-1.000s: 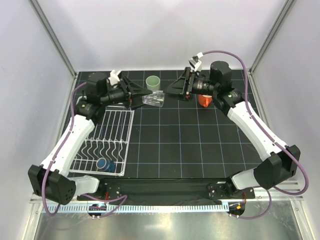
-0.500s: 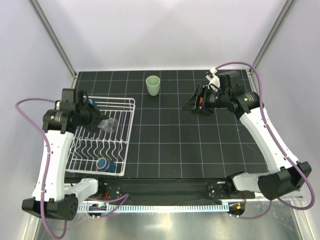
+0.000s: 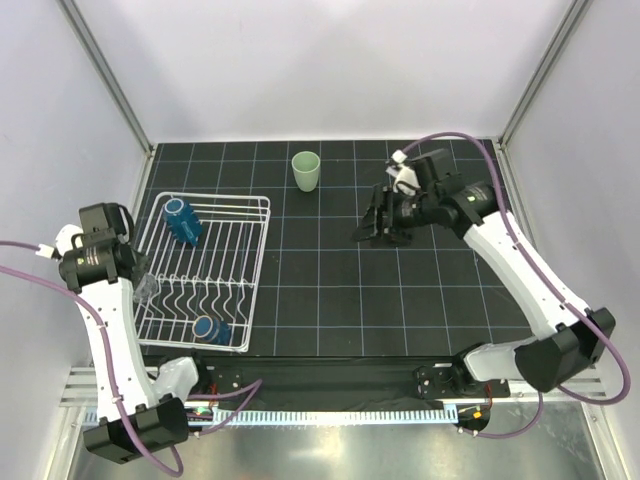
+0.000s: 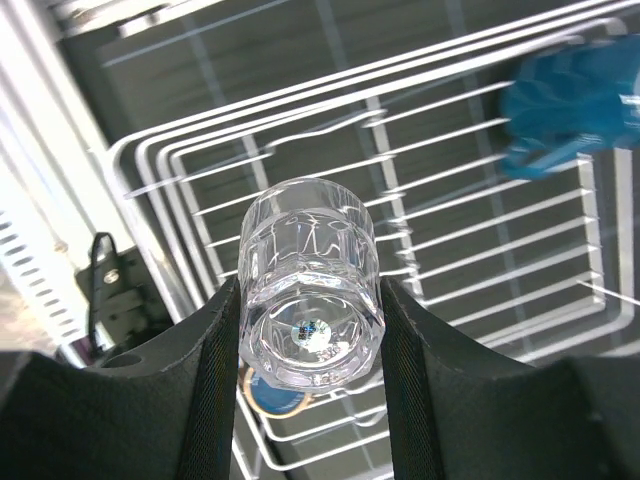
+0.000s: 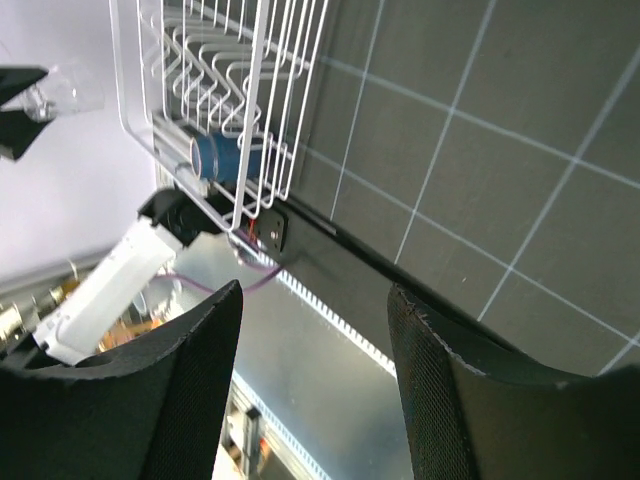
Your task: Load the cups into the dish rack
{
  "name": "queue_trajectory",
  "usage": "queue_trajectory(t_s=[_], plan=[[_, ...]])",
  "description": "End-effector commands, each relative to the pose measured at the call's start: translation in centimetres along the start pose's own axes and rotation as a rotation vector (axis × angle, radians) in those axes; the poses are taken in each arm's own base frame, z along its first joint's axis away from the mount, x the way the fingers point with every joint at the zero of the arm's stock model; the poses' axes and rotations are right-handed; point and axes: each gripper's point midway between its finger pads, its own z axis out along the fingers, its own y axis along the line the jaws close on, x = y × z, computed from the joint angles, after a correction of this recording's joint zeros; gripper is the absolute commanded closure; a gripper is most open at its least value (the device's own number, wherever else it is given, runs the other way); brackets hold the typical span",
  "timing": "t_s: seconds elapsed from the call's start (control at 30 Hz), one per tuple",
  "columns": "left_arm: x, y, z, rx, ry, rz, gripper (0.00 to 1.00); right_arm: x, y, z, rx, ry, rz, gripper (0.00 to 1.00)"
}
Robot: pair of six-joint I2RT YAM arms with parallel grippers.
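My left gripper [image 3: 143,287] is shut on the small clear glass [image 4: 310,300] and holds it above the left edge of the white dish rack [image 3: 255,262]. A blue mug [image 3: 183,220] lies in the rack's far left corner and shows in the left wrist view [image 4: 575,100]. The smaller blue mug [image 3: 212,328] lies at the rack's near end. The pale green tumbler [image 3: 305,170] stands upright on the mat beyond the rack. My right gripper [image 3: 372,228] is open and empty above the mat, right of the rack. The orange mug is out of sight.
The black gridded mat [image 3: 400,300] covers the table. In the right wrist view the rack [image 5: 290,60], the smaller blue mug [image 5: 225,155] and the table's metal front edge [image 5: 330,330] show between my open fingers [image 5: 195,380]. Frame posts stand at the back corners.
My left arm has swung the clear glass from the far middle of the mat to the rack's left side. My right gripper has moved back and slightly right, now covering where the orange mug stood.
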Motion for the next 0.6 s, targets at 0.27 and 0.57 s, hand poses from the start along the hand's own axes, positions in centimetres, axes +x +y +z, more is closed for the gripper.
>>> queue_trajectory(t_s=[0.27, 0.57], plan=[[5.9, 9.9, -0.9, -0.335, 0.199, 0.129, 1.0, 3.2, 3.9, 3.4, -0.03, 0.159, -0.159, 0.39], [8.1, 11.9, 0.0, -0.378, 0.222, 0.144, 1.0, 3.2, 3.3, 4.6, 0.003, 0.196, -0.127, 0.39]])
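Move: The glass in the left hand is bound for the front-left part of the dish rack, about 7 cm back from that hand, straight in line sideways and 18 cm below. The front blue mug lies some 6 cm back and 11 cm right, the far blue mug about 21 cm ahead. From the empty right hand, that rack spot is roughly 44 cm left and 13 cm back; the green cup stands 30 cm ahead and 13 cm left. Keeping its grip on the clear glass, the left hand sinks about 5 cm while drawing back another 5 cm over the left side of the rack towards its front-left part, the fingers tipping slightly, under 10 degrees, nearer to straight down. The right hand, still open and empty, swings about 6 cm left over the bare tiles with some 15 degrees of counter-clockwise turn, easing back 3 cm, then sinks about 3 cm as the sideways travel dies out. ##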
